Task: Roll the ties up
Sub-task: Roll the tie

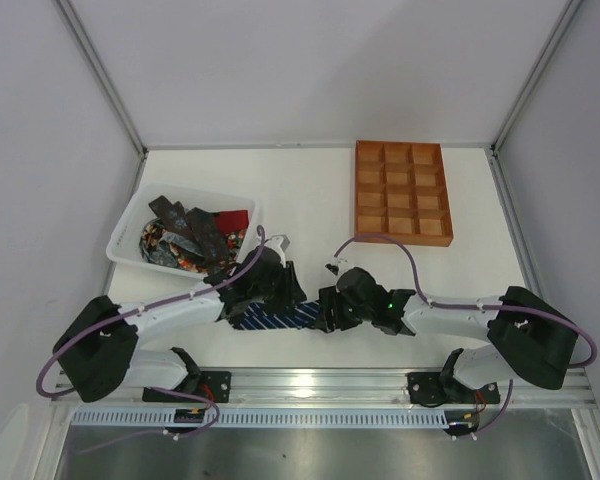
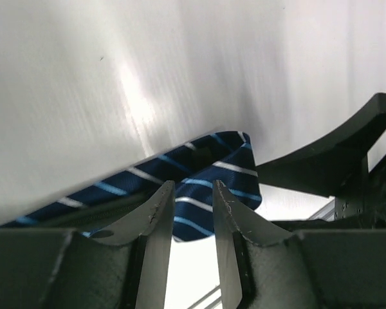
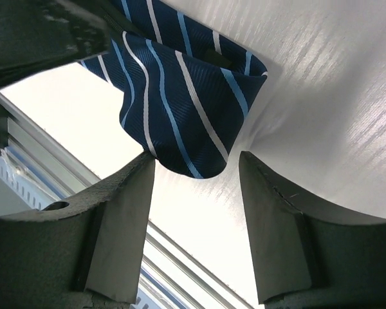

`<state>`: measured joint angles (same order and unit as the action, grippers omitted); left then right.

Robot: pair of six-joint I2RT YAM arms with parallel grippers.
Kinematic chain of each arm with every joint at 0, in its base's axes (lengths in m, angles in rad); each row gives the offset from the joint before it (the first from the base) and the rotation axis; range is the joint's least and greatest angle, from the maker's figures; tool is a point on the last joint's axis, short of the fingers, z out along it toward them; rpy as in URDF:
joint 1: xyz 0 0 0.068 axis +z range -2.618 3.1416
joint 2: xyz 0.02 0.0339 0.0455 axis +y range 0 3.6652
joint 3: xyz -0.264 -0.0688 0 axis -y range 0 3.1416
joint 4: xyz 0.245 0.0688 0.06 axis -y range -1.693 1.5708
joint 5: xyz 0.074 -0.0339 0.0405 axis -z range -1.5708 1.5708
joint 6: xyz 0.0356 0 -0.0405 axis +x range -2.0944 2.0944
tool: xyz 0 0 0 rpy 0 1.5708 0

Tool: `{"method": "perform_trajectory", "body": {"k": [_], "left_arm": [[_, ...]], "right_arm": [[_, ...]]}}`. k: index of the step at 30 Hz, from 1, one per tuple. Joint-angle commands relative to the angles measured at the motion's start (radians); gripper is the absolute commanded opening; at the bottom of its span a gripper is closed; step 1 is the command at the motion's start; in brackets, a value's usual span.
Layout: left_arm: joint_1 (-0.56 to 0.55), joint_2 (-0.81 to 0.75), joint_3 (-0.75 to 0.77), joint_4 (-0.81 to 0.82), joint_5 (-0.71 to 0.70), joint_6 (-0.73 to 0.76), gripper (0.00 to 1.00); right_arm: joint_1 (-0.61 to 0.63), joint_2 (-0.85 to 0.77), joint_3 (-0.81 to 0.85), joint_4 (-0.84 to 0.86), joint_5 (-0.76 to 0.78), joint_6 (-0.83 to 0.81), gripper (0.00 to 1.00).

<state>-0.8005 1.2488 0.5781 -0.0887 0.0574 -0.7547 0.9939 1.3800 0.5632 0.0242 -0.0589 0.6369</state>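
A navy tie with light-blue stripes lies folded on the white table between my two grippers. My left gripper is open by a narrow gap. In the left wrist view the tie sits just beyond its fingertips, with bare table showing between the jaws. My right gripper faces it from the right and stands wide open. In the right wrist view the tie's folded end hangs at the tips, brushing one fingertip; nothing is gripped. Several other ties lie piled in the basket.
The white plastic basket stands at the left, just behind my left arm. An orange-brown compartment tray sits at the back right. The table's metal front rail runs close in front of the grippers.
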Motion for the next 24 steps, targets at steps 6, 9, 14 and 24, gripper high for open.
{"method": "perform_trajectory", "body": {"k": [6, 9, 14, 24], "left_arm": [[0.018, 0.123, 0.086, 0.116, 0.133, 0.117, 0.51], [0.027, 0.132, 0.091, 0.133, 0.14, 0.143, 0.58], [0.061, 0.199, 0.138, 0.115, 0.209, 0.187, 0.59], [0.063, 0.204, 0.112, 0.141, 0.217, 0.181, 0.55]], "right_arm": [[0.0, -0.027, 0.073, -0.069, 0.093, 0.05, 0.61], [0.0, -0.027, 0.072, -0.072, 0.113, 0.063, 0.61], [0.009, -0.025, 0.075, -0.064, 0.139, 0.087, 0.61], [0.023, -0.116, 0.106, -0.144, 0.199, 0.175, 0.64]]}}
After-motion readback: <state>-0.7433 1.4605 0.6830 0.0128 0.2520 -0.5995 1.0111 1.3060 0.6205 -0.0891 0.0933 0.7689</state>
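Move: The folded-over end of the tie lies just off the left hand's fingertips, about 3 cm to its right, 2 cm nearer the base and 4 cm below. The flat rest of the tie has its middle some 6 cm to the left hand's left, 3 cm back and 5 cm down, and the white tray is roughly 26 cm left and 17 cm ahead. From the right hand the fold is about 3 cm left, 2 cm ahead and 2 cm below. The left hand, empty and already a little open, slides about 3 cm to the right and some 2 cm forward while sinking about 1 cm, turning some 10 degrees clockwise and spreading its fingers wider, so that the tips come to either side of the tie's folded end without closing. The right hand, its fingers staying open, eases about 1.5 cm forward alongside the fold, turning clockwise by a similar amount, then lifts roughly 2 cm at the last, drawing up off the fold and leaving it to the left hand. ##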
